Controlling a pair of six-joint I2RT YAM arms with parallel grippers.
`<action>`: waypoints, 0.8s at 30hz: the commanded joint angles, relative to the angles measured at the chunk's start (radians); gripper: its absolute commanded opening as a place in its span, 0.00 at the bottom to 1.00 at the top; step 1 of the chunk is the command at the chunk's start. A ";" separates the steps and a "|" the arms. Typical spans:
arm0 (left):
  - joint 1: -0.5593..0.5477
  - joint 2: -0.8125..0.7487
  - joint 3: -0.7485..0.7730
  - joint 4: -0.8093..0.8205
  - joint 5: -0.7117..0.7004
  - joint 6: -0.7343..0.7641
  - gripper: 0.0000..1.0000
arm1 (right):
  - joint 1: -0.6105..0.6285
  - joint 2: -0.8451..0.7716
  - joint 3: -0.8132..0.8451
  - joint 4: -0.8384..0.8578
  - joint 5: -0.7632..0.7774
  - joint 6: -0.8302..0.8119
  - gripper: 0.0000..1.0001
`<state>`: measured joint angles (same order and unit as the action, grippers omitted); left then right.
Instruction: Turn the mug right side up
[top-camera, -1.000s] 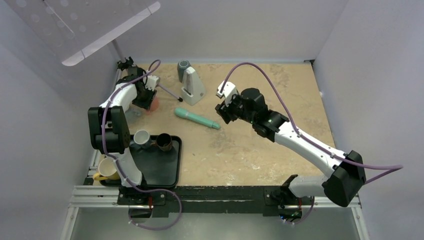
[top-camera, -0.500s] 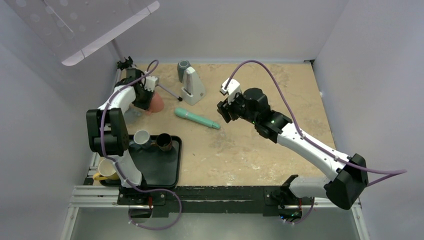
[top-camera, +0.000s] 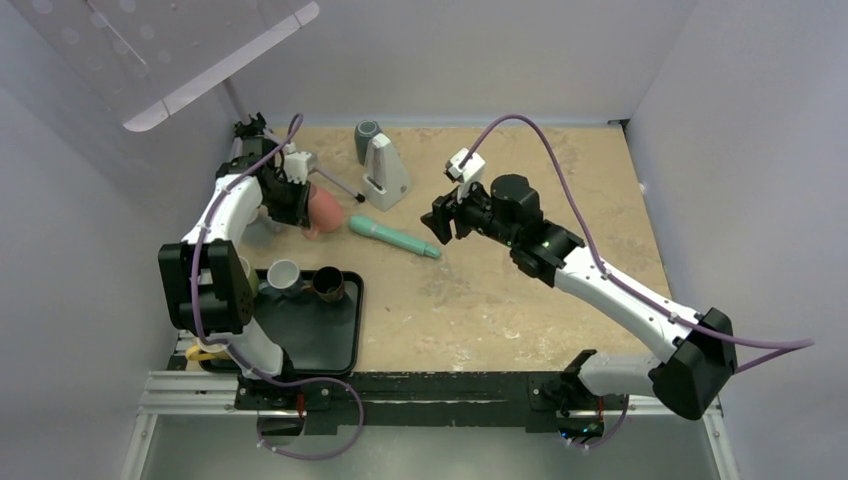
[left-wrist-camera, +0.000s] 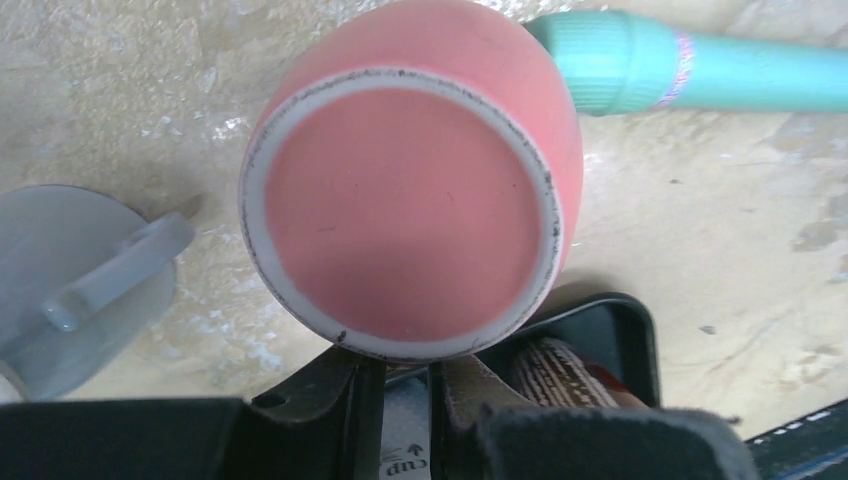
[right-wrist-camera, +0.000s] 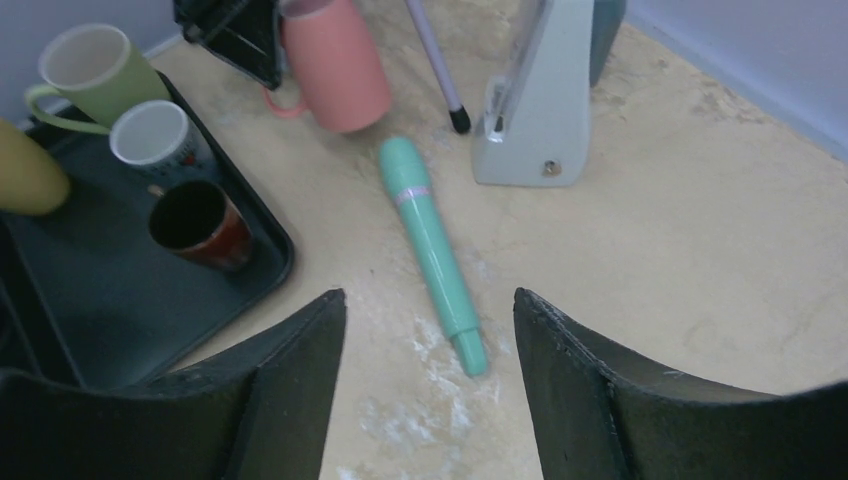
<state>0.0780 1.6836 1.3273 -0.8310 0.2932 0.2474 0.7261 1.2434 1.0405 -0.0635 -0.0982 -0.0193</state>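
The pink mug (top-camera: 323, 210) hangs tilted just above the table at the back left. Its flat base (left-wrist-camera: 410, 200) faces the left wrist camera. In the right wrist view the mug (right-wrist-camera: 335, 65) has its base up and its handle (right-wrist-camera: 283, 103) on the side of the left gripper. My left gripper (top-camera: 298, 203) is shut on the mug at the handle side, its fingers (left-wrist-camera: 350, 385) closed narrow under the base rim. My right gripper (top-camera: 440, 222) hovers open over the middle of the table, with nothing between its fingers (right-wrist-camera: 300, 350).
A teal pen-like tool (top-camera: 393, 237) lies just right of the mug. A grey-white stand (top-camera: 385, 172) with a thin rod is behind it. A black tray (top-camera: 330, 345) at the front left holds a white cup (top-camera: 283, 273) and a brown cup (top-camera: 328, 284). A grey lid-like piece (left-wrist-camera: 70, 270) lies left of the mug.
My left gripper has shut on the pink mug, lifted it and carried it right and a little forward, tilting it. The right gripper has shifted slightly up and to the left.
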 joint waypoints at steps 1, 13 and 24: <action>0.006 -0.102 0.072 0.014 0.139 -0.095 0.00 | -0.004 0.022 -0.002 0.184 -0.090 0.218 0.68; -0.070 -0.171 0.293 -0.095 0.414 -0.237 0.00 | -0.037 0.151 0.034 0.426 -0.229 0.523 0.89; -0.174 -0.150 0.397 -0.017 0.625 -0.459 0.00 | -0.107 0.337 0.116 0.748 -0.477 0.781 0.84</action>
<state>-0.0616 1.5700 1.6814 -0.9325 0.7692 -0.1112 0.6266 1.5631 1.1065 0.4534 -0.4740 0.6292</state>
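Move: About 32 cm to the right of the left hand, some 5 cm back and 15 cm higher, waits the right gripper. The teal tube lies 24 cm right of the left hand, 4 cm back and 8 cm lower; the white stand is 22 cm right, 8 cm ahead and slightly lower. From the right hand, the pink mug hanging in the left fingers is about 26 cm left, 6 cm ahead and 16 cm lower. Lifting the still-pinched pink mug nearly 20 cm and carrying it some 13 cm right towards the right gripper, the left hand swings its fingers from pointing down to pointing down and right. The right hand comes to meet the mug, mostly left by about 8 cm and a little forward, rolling its left side up and tipping over while its fingers open wider, still empty. ##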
